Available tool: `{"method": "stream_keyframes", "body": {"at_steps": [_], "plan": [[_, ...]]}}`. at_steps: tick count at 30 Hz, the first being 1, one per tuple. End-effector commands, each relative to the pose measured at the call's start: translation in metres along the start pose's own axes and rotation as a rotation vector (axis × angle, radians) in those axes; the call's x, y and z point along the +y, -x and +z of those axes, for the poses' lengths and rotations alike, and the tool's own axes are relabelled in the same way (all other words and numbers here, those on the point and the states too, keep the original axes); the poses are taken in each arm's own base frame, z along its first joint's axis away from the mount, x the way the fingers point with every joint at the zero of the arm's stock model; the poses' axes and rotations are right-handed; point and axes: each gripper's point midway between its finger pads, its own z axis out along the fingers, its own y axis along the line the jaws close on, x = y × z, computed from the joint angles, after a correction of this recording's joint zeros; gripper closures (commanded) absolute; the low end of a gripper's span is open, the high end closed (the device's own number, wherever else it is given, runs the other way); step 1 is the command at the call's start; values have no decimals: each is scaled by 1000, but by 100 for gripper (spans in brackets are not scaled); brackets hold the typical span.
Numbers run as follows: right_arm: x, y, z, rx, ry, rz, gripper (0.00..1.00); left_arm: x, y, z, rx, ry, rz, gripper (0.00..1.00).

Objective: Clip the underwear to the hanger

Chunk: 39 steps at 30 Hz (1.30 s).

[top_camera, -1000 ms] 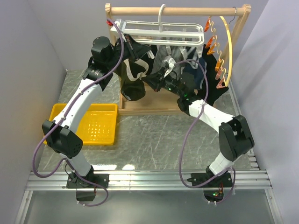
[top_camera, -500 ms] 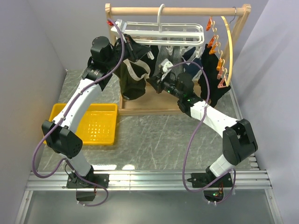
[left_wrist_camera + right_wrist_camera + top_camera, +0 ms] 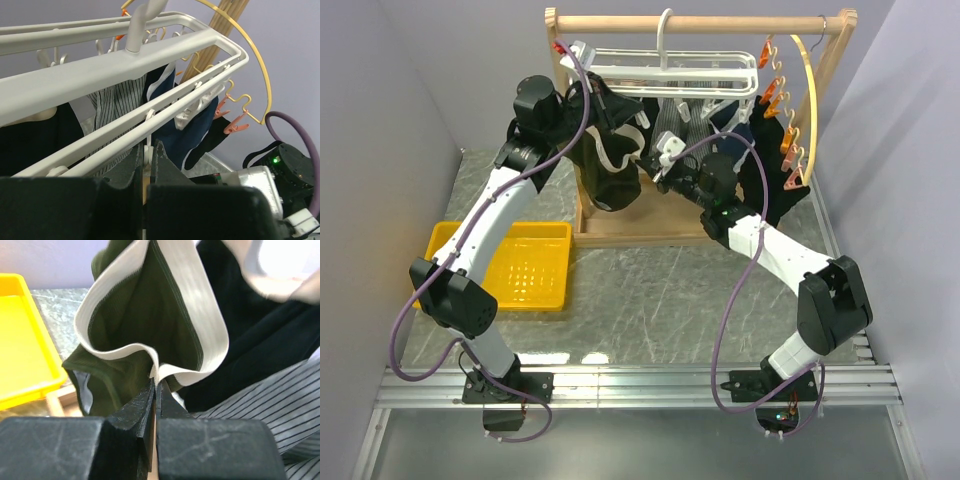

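The underwear [image 3: 615, 175], dark olive with a wide beige waistband, hangs under the left end of the white grid hanger [image 3: 670, 70]. My left gripper [image 3: 603, 108] is shut on a white clip just below the hanger's rail [image 3: 100, 75]. In the left wrist view a strip of beige shows between the shut fingers, and a dangling white clip [image 3: 150, 131] stands right at my left gripper's [image 3: 146, 150] tips. My right gripper [image 3: 652, 165] is shut on a fold of the waistband [image 3: 195, 315]. In its wrist view the tips of the right gripper [image 3: 155, 382] pinch that band.
The hanger hooks on a wooden rack [image 3: 700, 22] beside a yellow hoop [image 3: 807, 100] with orange clips. Striped [image 3: 675, 120], navy [image 3: 185, 135] and black [image 3: 775, 190] garments hang close behind. A yellow tray [image 3: 535, 265] lies at the left.
My right gripper has turned and moved slightly sideways with the waistband. The left gripper has stayed under the hanger's left end.
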Motion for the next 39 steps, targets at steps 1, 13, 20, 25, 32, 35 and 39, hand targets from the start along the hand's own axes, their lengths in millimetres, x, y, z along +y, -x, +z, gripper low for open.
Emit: {"method": "stream_keyframes", "body": {"at_steps": [1,13,20,25,32,35,39], "plan": [[-21,69,-5,-162,-26,-169,100,6,-96,-15,335,-24,-171,100],[-28,85,-10,-233,83,-310,100,-1,-100,-18,372,-89,-140,100],[-28,89,-11,-222,111,-312,100,12,-108,-18,398,-30,-128,100],[-24,89,-12,-221,132,-327,100,13,-113,-19,415,-38,-134,100],[-29,91,-8,-201,125,-350,100,17,-121,-18,440,-18,-126,100],[-30,93,-5,-195,126,-358,100,21,-125,-18,454,4,-106,100],[-32,93,-3,-186,125,-369,100,23,-130,-19,474,19,-91,100]]}}
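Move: The clip that the left fingers are squeezing, on the white hanger's near rail, is the right hand's goal: about 11 cm above it, 1 cm ahead and roughly level sideways. The green underwear hangs some 6 cm left and 4 cm ahead of the right hand at about its height; the striped garment is about 8 cm ahead and 8 cm right. For the left hand, the same clip sits right in its grip, centred 2 cm below. The underwear's free waistband end, still pinched in the right fingers, is carried up some 6–7 cm towards the clip, easing briefly partway before climbing again, while the right wrist rolls about 20 degrees counter-clockwise as seen from behind the hand. The left hand keeps squeezing the clip and stays almost in place, rolling some 10 degrees clockwise as seen from behind. ##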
